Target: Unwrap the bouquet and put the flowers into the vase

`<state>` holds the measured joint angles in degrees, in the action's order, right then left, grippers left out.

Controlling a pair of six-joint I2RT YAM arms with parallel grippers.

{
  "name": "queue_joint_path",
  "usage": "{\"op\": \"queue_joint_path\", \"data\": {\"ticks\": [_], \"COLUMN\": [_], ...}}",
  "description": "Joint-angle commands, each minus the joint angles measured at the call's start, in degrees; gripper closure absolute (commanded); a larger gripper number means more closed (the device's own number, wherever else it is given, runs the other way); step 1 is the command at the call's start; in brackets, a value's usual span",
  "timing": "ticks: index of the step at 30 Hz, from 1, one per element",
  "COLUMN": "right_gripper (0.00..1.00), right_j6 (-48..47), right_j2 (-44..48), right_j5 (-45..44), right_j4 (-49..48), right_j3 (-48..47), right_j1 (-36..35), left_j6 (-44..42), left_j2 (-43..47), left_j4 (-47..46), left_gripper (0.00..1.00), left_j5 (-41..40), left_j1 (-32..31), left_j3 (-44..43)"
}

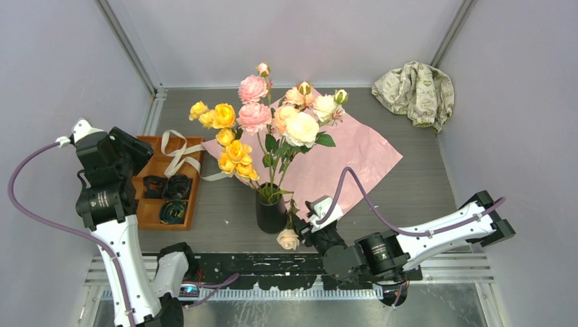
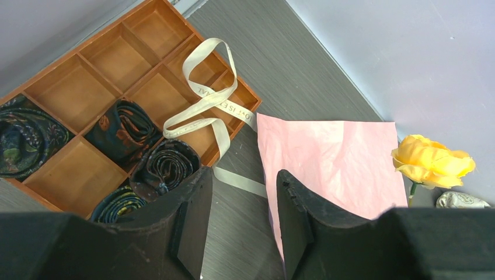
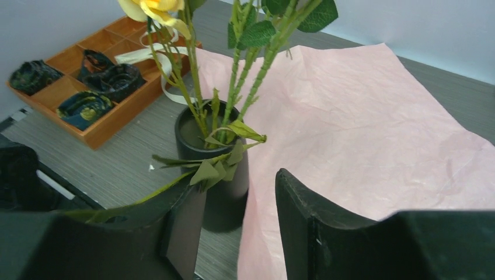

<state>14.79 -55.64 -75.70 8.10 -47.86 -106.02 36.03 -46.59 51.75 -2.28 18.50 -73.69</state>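
Observation:
The black vase (image 1: pixel 271 212) stands mid-table and holds the flowers (image 1: pixel 272 119), yellow, pink and cream roses on tall green stems (image 3: pixel 245 64). One cream rose (image 1: pixel 287 239) hangs low beside the vase's base. Its bent stem (image 3: pixel 128 204) runs from the vase (image 3: pixel 230 195) across the top of my right gripper's left finger. My right gripper (image 1: pixel 303 225) (image 3: pixel 240 182) is open just in front of the vase, with nothing between its fingers. The pink wrapping paper (image 1: pixel 347 160) (image 3: pixel 362 128) lies flat behind and right of the vase. My left gripper (image 1: pixel 136 150) (image 2: pixel 244 171) hangs open above the orange tray.
An orange tray (image 1: pixel 196 197) (image 2: pixel 119 58) with dark coiled rolls sits at the left. The beige ribbon (image 1: pixel 178 151) (image 2: pixel 204 99) lies over its corner. A patterned cloth (image 1: pixel 416 88) is bunched in the back right corner. A yellow rose (image 2: pixel 431 160) shows in the left wrist view.

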Motion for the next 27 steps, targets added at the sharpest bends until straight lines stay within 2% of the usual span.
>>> {"op": "queue_joint_path", "data": {"ticks": [1, 5, 11, 18, 23, 27], "right_gripper": [0.55, 0.77, 0.98, 0.99, 0.99, 0.99], "right_j6": [-4.78, -5.38, -4.99, -3.90, 3.11, 3.22], "right_j2": [-0.49, -0.87, -1.45, -3.24, -2.24, -2.70], "right_j5": [2.15, 3.63, 6.27, 8.59, 17.21, 22.12], "right_j4": [-7.69, -10.39, -11.61, -14.84, -13.46, -15.04], "right_j3": [-4.63, -6.54, -8.20, -8.48, -7.41, -7.78], "right_j1": [-0.28, -0.29, -0.23, 2.54, 11.17, 15.81], "left_j6": [0.27, 0.30, 0.19, -0.23, -0.69, -0.72], "left_j2": [1.05, 1.17, 1.54, 1.63, 1.61, 1.37], "left_j4": [-1.03, -0.94, -0.78, -0.70, -0.66, -0.69], "left_gripper": [0.54, 0.54, 0.54, 0.54, 0.54, 0.54], "left_j5": [0.32, 0.29, 0.32, -0.11, -0.59, -0.70], "left_j1": [0.28, 0.26, 0.31, 0.26, 0.29, 0.32], "left_j3": [-0.86, -0.89, -1.01, -1.03, -1.17, -1.33]}}
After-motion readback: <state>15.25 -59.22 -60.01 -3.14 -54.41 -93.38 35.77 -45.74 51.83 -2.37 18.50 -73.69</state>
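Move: The white rose droops over the vase's near rim, its bloom about 3 cm behind my right hand, 3 cm to its left and a little lower. The vase's middle is some 10 cm ahead, 7 cm left and 18 cm below; the low yellow roses are roughly 9 cm ahead, 12 cm left and 5 cm higher. From my left hand the white rose lies about 30 cm right, 15 cm back and 8 cm lower. I bring my right hand up about 5 cm and some 4 cm left, easing slightly back, while my half-open fingers shut completely beside the rose's stem. Then I level off and push forward about 4.5 cm towards the vase, rolling the hand some 15 degrees left side up, with the shut fingers propping the leafy stem upright. ##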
